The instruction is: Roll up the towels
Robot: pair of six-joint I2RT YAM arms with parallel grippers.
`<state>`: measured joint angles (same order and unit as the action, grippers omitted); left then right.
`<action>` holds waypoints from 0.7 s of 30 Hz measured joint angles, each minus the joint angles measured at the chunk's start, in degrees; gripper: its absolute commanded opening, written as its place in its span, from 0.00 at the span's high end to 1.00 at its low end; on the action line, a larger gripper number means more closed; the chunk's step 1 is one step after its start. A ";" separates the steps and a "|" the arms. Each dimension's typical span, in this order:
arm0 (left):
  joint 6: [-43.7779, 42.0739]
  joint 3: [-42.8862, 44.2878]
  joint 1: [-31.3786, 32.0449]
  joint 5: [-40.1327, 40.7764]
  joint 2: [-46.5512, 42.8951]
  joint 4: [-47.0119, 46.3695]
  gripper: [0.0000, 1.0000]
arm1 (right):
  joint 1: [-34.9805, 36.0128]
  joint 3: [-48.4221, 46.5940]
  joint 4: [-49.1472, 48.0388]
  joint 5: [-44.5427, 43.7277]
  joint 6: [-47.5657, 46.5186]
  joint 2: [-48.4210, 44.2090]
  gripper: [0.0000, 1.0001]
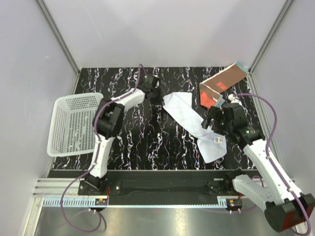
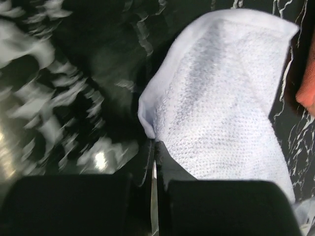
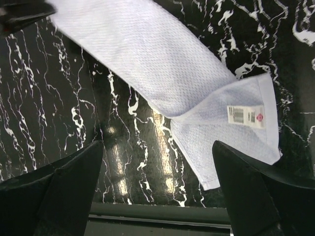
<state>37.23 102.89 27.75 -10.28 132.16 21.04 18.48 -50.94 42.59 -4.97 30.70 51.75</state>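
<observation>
The white towel lies as a long diagonal strip across the black marble table, with a label near its near end. My left gripper is at the strip's far-left end. In the left wrist view the left gripper is shut, pinching the corner of the white towel, which is slightly raised there. My right gripper hovers over the strip's near-right part; the right gripper is wide open and holds nothing, with the white towel below it. The rust-brown towel lies at the back right.
A white perforated basket sits at the table's left edge. An orange bit of the brown towel shows at the right edge of the left wrist view. Grey walls enclose the table. The table's near edge runs across the bottom of the right wrist view.
</observation>
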 measured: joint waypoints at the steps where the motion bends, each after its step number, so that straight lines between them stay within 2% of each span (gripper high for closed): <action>1: -0.09 -4.33 -0.61 0.66 -3.69 -0.28 1.00 | 0.00 0.04 -0.13 0.55 -0.02 0.81 0.00; 5: -0.11 -19.69 -4.07 4.28 -20.06 0.70 1.00 | 0.00 1.05 -1.68 3.30 0.13 6.32 0.00; 11: -0.81 -35.34 -7.63 10.36 -39.98 0.85 1.00 | 0.00 3.37 -3.21 5.99 1.40 14.47 0.00; 16: -1.73 -43.04 -7.67 11.61 -44.17 2.67 1.00 | 0.00 3.21 -5.60 6.19 1.90 18.75 0.00; 21: -1.86 -45.33 -7.67 11.52 -44.17 3.72 1.00 | 0.00 -0.98 -8.11 6.19 1.60 26.12 0.00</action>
<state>35.38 57.56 20.08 1.23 87.99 24.75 18.48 -51.92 34.48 1.21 32.29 77.87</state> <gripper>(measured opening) 0.012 0.994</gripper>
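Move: The left hand already pinches the towel's far left end; open table lies 17 cm left, 14 back and some 3 below, with the basket's middle about 48 left, 13 back. The towel's tagged end is around 23 cm back, 29 right of this hand. That tagged end sits roughly 17 cm below the right hand, 1 back, 4 right; the cardboard box lies about 32 ahead, 9 right, 14 below. Left hand sweeps the pinched towel end about 20 cm left and back; open right sinks 10 towards the tag. ##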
